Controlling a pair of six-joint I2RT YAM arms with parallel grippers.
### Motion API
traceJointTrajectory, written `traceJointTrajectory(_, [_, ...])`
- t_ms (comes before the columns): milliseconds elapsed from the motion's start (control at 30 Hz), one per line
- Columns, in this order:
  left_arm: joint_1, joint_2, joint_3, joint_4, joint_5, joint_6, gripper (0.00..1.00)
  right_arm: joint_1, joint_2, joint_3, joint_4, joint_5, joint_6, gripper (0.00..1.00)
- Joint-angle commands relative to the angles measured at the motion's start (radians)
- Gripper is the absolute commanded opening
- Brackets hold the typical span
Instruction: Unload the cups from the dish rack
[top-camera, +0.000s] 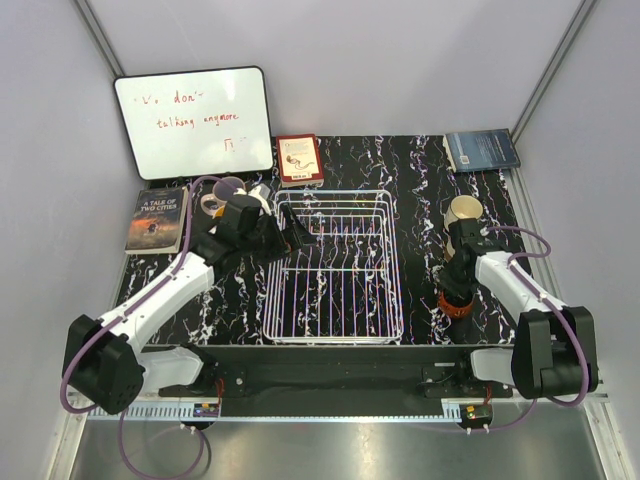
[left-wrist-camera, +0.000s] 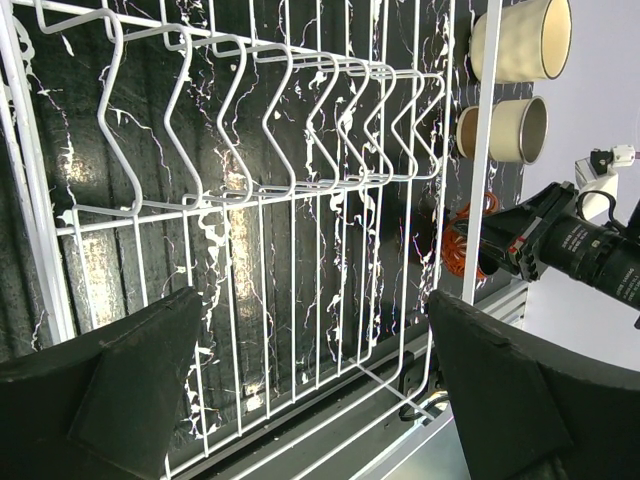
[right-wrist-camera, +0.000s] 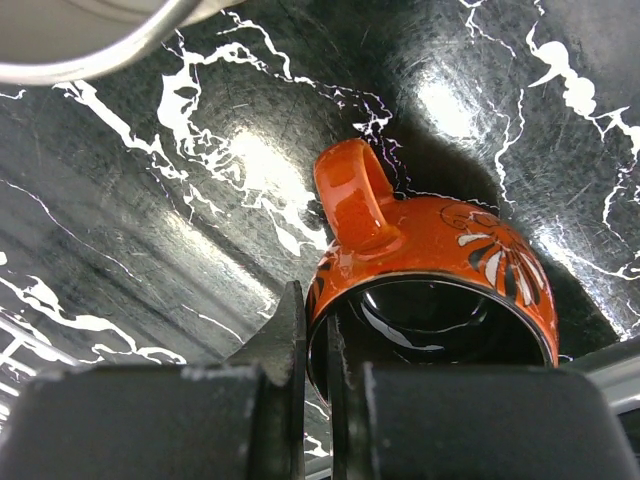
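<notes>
The white wire dish rack (top-camera: 335, 265) sits mid-table, and no cup shows inside it (left-wrist-camera: 300, 250). My left gripper (top-camera: 292, 235) hangs open over the rack's far left corner with nothing between its fingers (left-wrist-camera: 110, 390). To the right of the rack, my right gripper (top-camera: 456, 290) is shut on the rim of the squat orange-red cup (right-wrist-camera: 440, 260), one finger inside and one outside. That cup (top-camera: 456, 305) is at or just above the tabletop. A cream cup (top-camera: 463, 212) stands beyond it, and the left wrist view shows a brown-based cup (left-wrist-camera: 505, 130) beside the cream one (left-wrist-camera: 520, 40). More cups (top-camera: 225, 195) stand left of the rack, partly hidden by my left arm.
A whiteboard (top-camera: 193, 122) leans at the back left. A red book (top-camera: 299, 160) lies behind the rack. There is a dark book (top-camera: 157, 218) at the left edge and a blue book (top-camera: 481, 150) at the back right. The table's near edge (top-camera: 330, 360) runs just below the rack.
</notes>
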Motion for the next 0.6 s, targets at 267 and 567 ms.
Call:
traceJointTrajectory(267, [-0.004,0.011,0.043,0.034,-0.012,0.02,0.99,-0.007,-0.007,0.007,0.024,0.014,0.005,0.29])
traceJointTrajectory(567, [-0.007,0.003,0.04,0.034,-0.029,0.029,0.99,-0.008,-0.176,0.074,-0.085,-0.026,0.004,0.56])
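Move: Just right of the right hand, whose shut fingers still pinch its left rim, is the orange cup, its middle about 4 cm right, level front to back and 2 cm lower. Ahead of that hand, a white-and-brown cup stands some 14 cm out and a cream cup about 24 cm out, 3 cm to the right. The dish rack's middle is roughly 30 cm left and 9 cm ahead. From the left hand, the orange cup lies some 42 cm right, 7 cm back and 16 cm below. Letting go of the orange cup's left rim, the right hand stays in place while its fingers spread from shut to about half open, one inside the cup and one outside. Near the end it lifts straight up about 2 cm, fingertips swinging forward some 5 degrees, so the wall comes free between them. ##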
